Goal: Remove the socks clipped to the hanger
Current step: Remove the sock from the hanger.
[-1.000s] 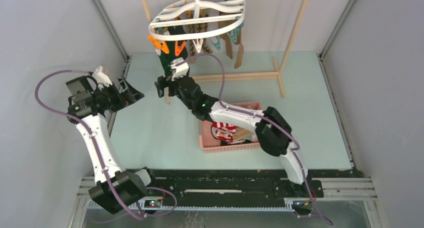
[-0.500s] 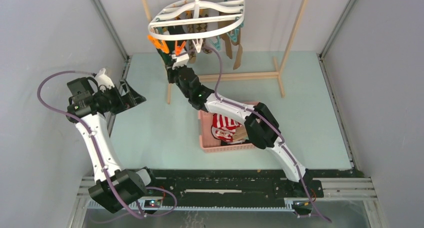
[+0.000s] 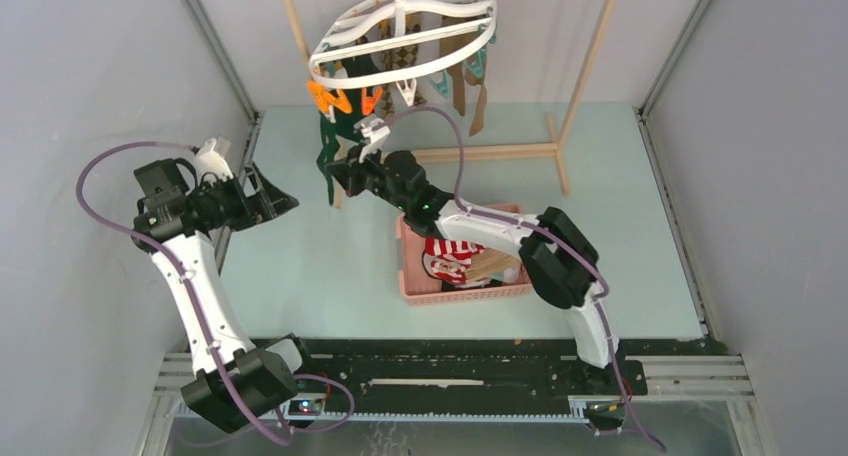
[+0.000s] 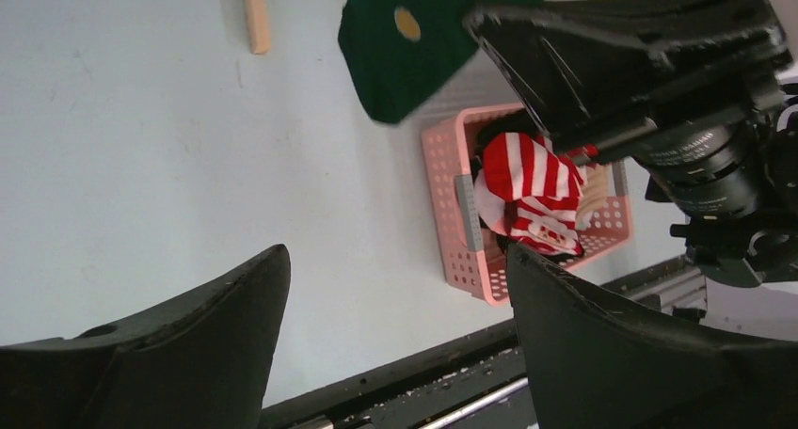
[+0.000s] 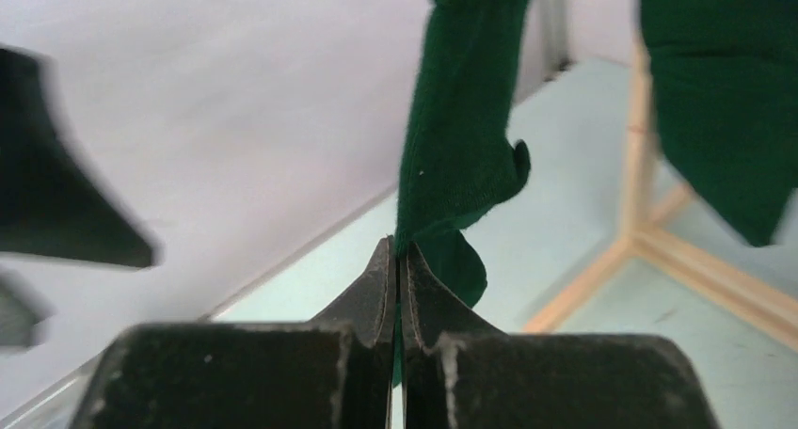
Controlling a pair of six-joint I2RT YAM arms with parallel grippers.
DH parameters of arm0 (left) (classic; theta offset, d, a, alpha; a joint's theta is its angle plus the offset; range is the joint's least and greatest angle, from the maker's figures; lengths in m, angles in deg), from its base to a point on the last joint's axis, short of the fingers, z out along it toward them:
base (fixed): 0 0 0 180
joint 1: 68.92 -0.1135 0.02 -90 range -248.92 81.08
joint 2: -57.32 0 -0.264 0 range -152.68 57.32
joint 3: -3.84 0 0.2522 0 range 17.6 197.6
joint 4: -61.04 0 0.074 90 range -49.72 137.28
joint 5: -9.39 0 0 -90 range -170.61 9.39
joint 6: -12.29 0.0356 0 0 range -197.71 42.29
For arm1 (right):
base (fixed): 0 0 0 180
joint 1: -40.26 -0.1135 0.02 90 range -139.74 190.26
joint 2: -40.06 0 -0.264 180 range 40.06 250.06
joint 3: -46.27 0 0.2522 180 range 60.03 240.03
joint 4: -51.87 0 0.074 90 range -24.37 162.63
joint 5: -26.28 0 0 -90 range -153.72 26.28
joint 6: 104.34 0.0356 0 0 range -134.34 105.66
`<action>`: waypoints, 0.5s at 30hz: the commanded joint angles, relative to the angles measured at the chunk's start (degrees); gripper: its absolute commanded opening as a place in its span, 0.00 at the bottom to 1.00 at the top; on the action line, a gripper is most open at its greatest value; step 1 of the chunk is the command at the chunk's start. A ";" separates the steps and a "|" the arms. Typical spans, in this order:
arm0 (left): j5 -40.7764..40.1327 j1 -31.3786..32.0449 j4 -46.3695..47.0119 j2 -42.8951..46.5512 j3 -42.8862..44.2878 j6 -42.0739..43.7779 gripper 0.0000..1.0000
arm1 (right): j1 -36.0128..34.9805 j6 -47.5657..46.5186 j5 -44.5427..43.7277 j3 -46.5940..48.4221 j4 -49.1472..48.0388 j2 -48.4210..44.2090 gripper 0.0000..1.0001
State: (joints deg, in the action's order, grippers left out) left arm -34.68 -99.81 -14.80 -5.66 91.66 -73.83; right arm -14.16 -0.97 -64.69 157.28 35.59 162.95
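Observation:
The white oval hanger [image 3: 405, 31] hangs from the wooden rack at the back, with orange clothespins [image 3: 332, 98] on its left rim. A dark green sock [image 3: 327, 141] dangles from those pins. My right gripper [image 3: 340, 176] is shut on that sock's lower part; in the right wrist view the sock [image 5: 461, 147] rises straight out of the closed jaws of the gripper [image 5: 398, 252]. A second green sock [image 5: 725, 90] hangs beside it. Tan and argyle socks [image 3: 470, 96] stay clipped further right. My left gripper [image 3: 280, 201] stands open and empty to the left of the green sock [image 4: 414, 43].
A pink basket [image 3: 465, 294] sits mid-table below my right arm and holds a red-and-white striped sock [image 3: 447, 256]; the left wrist view shows the basket [image 4: 442, 175] too. The wooden rack's base bars [image 3: 490, 153] lie along the back. Grey walls close in on both sides.
My right gripper reached to the green sock, shut on it, and has drawn back. The hanger has tipped and swung. The left gripper shifted slightly right.

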 commanded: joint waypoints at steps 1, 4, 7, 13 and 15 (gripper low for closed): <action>8.20 -0.09 -3.30 2.94 3.52 5.62 0.89 | 0.47 10.63 15.30 -8.97 -11.93 -11.25 0.00; 12.60 0.56 -5.98 3.75 4.43 8.44 0.89 | 1.17 17.68 20.99 -15.94 -16.29 -16.32 0.00; 15.82 2.15 -6.12 4.38 5.02 8.28 0.90 | 1.56 22.25 25.19 -21.35 -19.49 -20.27 0.00; 21.00 7.50 -5.76 4.69 6.86 5.28 0.93 | 1.85 28.30 33.06 -25.42 -19.61 -25.03 0.00; 22.55 9.07 -3.42 5.13 6.62 2.72 0.96 | 1.90 29.25 34.89 -26.25 -19.64 -26.16 0.00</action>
State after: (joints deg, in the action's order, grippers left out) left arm -18.37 -93.12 -20.14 -1.90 95.64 -68.45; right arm -12.34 22.74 -37.15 132.43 18.78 140.20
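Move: The right hand already pinches the green sock, whose middle is about 3 cm above its fingers. The orange clips are some 13 cm above that hand and 3 cm ahead; the second green sock hangs about 8 cm ahead, 5 cm to its right and 4 cm higher. From the open left hand, the pinched green sock lies roughly 12 cm ahead, 12 cm right and slightly higher. The right hand pulls the pinched sock back about 14 cm, rising; the open left moves right towards the sock. ##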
